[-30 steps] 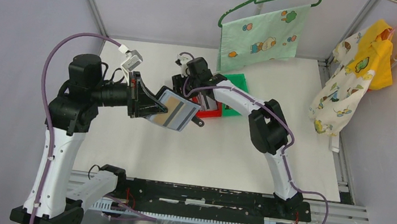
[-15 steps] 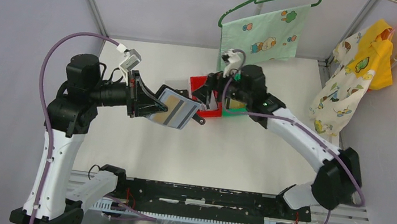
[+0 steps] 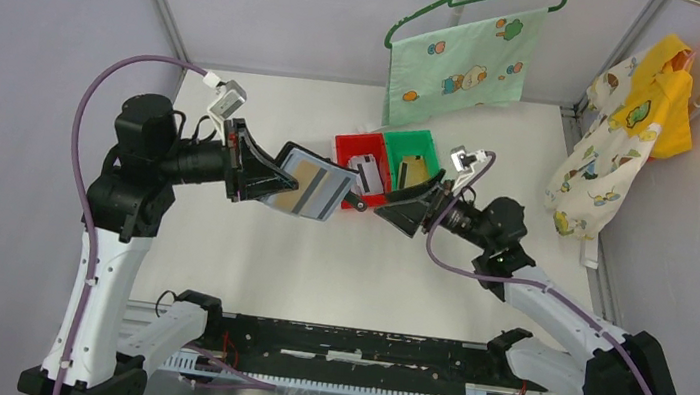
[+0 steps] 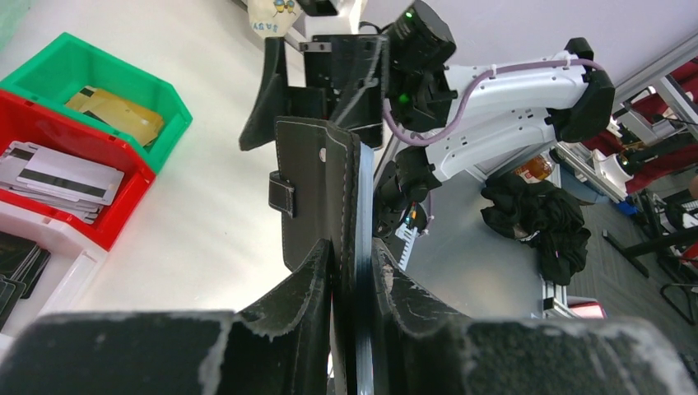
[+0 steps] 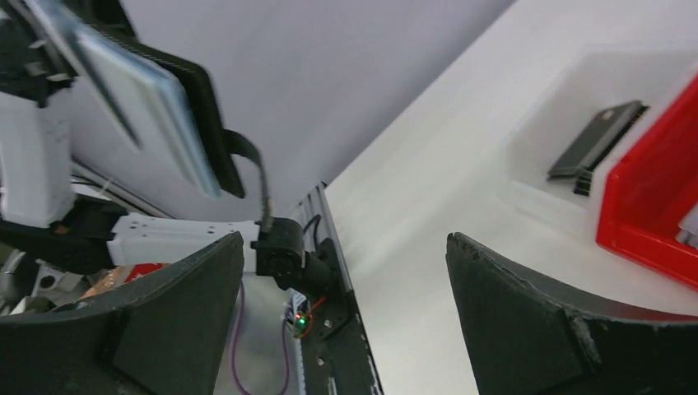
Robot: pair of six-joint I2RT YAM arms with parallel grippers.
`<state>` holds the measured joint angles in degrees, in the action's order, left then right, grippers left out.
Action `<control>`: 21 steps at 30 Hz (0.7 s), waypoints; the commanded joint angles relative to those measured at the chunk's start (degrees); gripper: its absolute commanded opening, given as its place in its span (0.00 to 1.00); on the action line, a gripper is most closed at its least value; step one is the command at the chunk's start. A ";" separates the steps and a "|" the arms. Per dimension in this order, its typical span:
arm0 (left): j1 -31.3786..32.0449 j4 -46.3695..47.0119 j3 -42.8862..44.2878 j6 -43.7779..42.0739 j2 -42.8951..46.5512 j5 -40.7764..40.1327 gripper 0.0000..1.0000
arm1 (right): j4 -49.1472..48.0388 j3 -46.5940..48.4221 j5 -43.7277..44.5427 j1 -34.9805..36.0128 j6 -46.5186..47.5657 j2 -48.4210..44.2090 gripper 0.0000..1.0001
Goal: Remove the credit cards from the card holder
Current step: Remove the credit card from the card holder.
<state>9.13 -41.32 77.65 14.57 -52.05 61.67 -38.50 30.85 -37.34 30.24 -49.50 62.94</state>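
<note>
My left gripper [image 3: 274,180] is shut on the black card holder [image 3: 331,193], which it holds up off the table, opened toward the bins. A tan-gold credit card [image 3: 303,185] shows in its grey-blue lining. The left wrist view has the card holder [image 4: 317,189] edge-on, pinched between the left gripper [image 4: 352,257] fingers. Whitish credit cards [image 4: 62,177] lie in the red bin [image 4: 90,234] and tan-gold credit cards [image 4: 115,115] in the green bin [image 4: 169,123]. My right gripper [image 3: 393,208] hangs wide open and empty just right of the holder, below the bins. The right wrist view shows the right gripper [image 5: 346,247] with nothing between its fingers.
The red bin [image 3: 345,147] and the green bin [image 3: 426,139] stand side by side at mid table. A clear bin [image 5: 535,132] with black items sits left of the red one. A green cloth on a hanger [image 3: 458,65] hangs behind, and more clothes [image 3: 626,131] hang at the right.
The right arm swung from over the bins back toward the near right, and its gripper opened wide. The left gripper and the holder barely shifted.
</note>
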 commanded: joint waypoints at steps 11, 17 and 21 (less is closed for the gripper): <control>-0.07 10.66 -0.42 8.67 0.83 0.90 0.02 | -32.59 -4.78 1.85 6.69 -13.85 -0.10 0.98; -0.07 14.92 -0.15 12.94 0.20 0.26 0.02 | -43.71 -5.06 7.19 13.02 -16.62 5.69 0.98; -0.10 17.14 -0.50 15.44 -0.26 -0.42 0.02 | -46.98 -3.59 11.75 15.86 -16.79 7.97 0.98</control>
<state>9.13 -30.98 76.79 24.58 -52.14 61.52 -75.50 25.69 -30.46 43.90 -64.66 69.63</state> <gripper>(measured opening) 0.261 0.979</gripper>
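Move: The card holder, gripped by the left hand, has its middle about 12 cm to the right hand's left, some 6 cm back and 12 cm above. On the table, roughly 22 cm below the right hand and 18 cm ahead, the red tray lies about 5 cm to its left and the green tray about 5 cm to its right. From the left hand, the holder's middle is about 4 cm right and 1 cm ahead. Back about 7 cm and up about 6 cm, the empty right hand swings clear of the trays towards the raised card holder, the climb coming first and a leftward approach of some 4 cm after it. Its wide-open fingers tip upward about 20 degrees and turn slightly counter-clockwise, still short of touching. The left hand keeps its pinch on the holder and lifts it about 2 cm. ##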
